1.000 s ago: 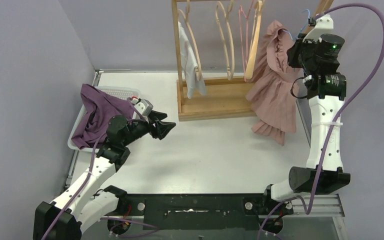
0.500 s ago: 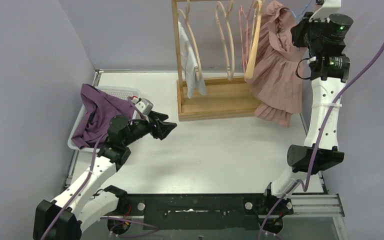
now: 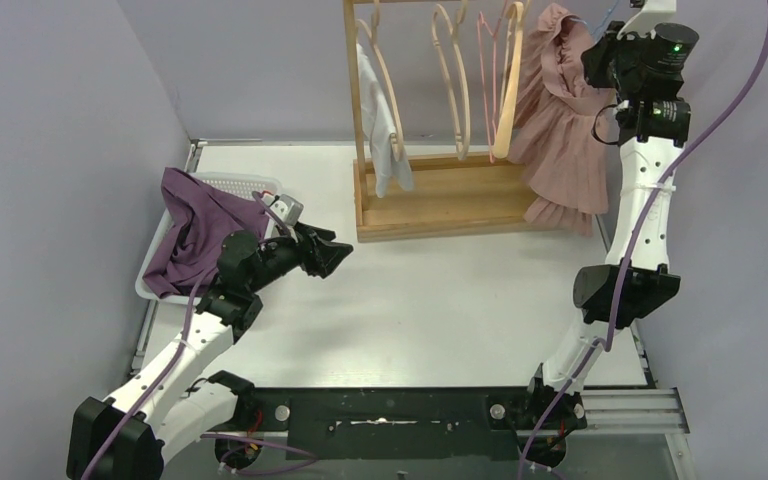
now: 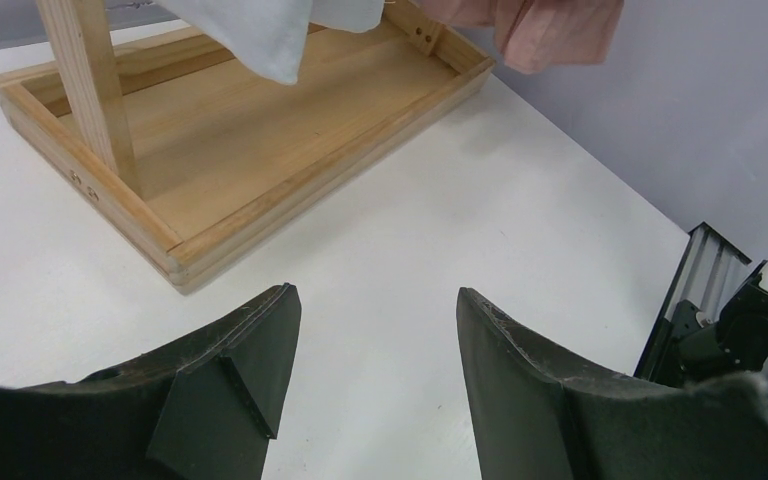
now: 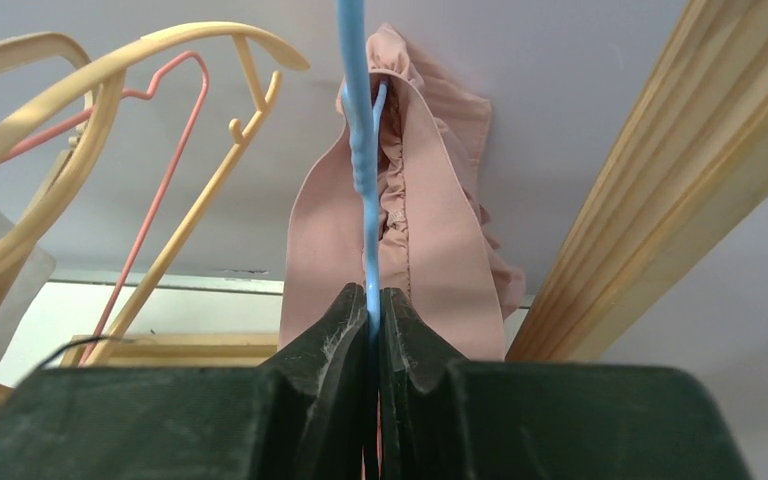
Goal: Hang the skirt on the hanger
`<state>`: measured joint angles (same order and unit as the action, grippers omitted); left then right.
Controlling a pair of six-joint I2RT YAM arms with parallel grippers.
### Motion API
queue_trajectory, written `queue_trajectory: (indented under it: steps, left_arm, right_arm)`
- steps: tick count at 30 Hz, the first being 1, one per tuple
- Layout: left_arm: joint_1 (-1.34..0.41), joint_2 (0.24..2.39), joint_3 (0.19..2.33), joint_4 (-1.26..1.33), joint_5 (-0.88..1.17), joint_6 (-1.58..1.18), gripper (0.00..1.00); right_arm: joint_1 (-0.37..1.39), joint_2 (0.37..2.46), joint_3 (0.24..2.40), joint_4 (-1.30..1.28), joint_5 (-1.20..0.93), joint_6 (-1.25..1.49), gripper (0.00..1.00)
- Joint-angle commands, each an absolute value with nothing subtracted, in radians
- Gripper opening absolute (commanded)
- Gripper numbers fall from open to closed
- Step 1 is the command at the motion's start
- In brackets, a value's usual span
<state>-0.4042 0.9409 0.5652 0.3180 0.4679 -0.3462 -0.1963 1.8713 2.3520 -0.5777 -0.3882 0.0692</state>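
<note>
A pink pleated skirt hangs from a thin blue hanger, its elastic waistband draped over the wire. My right gripper is shut on the blue hanger's wire, held high at the right end of the wooden rack. The skirt's hem hangs just above the rack's right corner. My left gripper stands open and empty low over the white table, left of the rack, with nothing between its fingers.
The rack carries cream hangers, a pink wire hanger and a white garment. A white basket at the left holds a purple garment. A slanted wooden post rises right of the skirt.
My right arm has moved the hanger and skirt back toward the rack at about the same height. The left arm has barely moved.
</note>
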Motion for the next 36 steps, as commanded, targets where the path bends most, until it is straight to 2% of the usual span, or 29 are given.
queue_trajectory:
  steps: [1,4,6,8,10,11,13,21,26,28,32,36]
  left_arm:
    - [-0.402,0.936,0.578,0.358,0.442,-0.359,0.58]
    - [-0.401,0.936,0.586,0.346,0.437,-0.351,0.58]
    - [-0.4,0.936,0.597,0.325,0.424,-0.345,0.58]
    - [-0.397,0.939,0.614,0.299,0.404,-0.344,0.58]
    - [-0.388,0.94,0.635,0.272,0.36,-0.35,0.58]
    - [-0.382,0.94,0.644,0.257,0.332,-0.357,0.59]
    - [-0.357,0.938,0.653,0.225,0.282,-0.371,0.59]
    - [-0.153,0.997,0.865,-0.075,0.097,-0.435,0.61]
    - [-0.13,1.045,0.959,-0.212,-0.137,-0.344,0.86]
    - [-0.112,1.062,0.971,-0.244,-0.198,-0.335,0.88]
    - [-0.066,1.111,0.967,-0.284,-0.293,-0.369,0.9]
    - [0.008,1.192,0.962,-0.301,-0.262,-0.441,0.86]
  right_arm:
    - [-0.206,1.868,2.401,-0.477,-0.404,0.09,0.0]
    - [-0.214,1.874,2.392,-0.477,-0.4,0.1,0.03]
    - [-0.221,1.873,2.386,-0.475,-0.394,0.112,0.1]
    - [-0.223,1.862,2.378,-0.476,-0.377,0.116,0.25]
    - [-0.225,1.831,2.351,-0.461,-0.36,0.136,0.47]
    - [-0.226,1.806,2.328,-0.444,-0.356,0.144,0.54]
    - [-0.226,1.756,2.276,-0.412,-0.355,0.157,0.61]
    - [-0.226,1.499,2.066,-0.365,-0.304,0.227,0.69]
    - [-0.223,1.303,1.825,-0.345,-0.334,0.276,0.69]
    - [-0.22,1.211,1.706,-0.318,-0.36,0.279,0.69]
    - [-0.218,1.087,1.518,-0.284,-0.371,0.298,0.69]
    - [-0.203,0.981,1.371,-0.25,-0.399,0.308,0.69]
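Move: The right hand still grips the near end of the blue hanger with the skirt; the rack's rail is about 15 cm ahead and 15 above. The skirt's middle hangs some 12 ahead, 5 left and 12 below, and the right post stands 15 ahead, 7 right. From the left hand the purple cloth lies about 36 cm left, 12 ahead and 17 below, in the basket 33 left, 12 ahead. Right hand releases the hanger and backs about 20 cm; left, opening, swings 22 cm left towards purple cloth. ##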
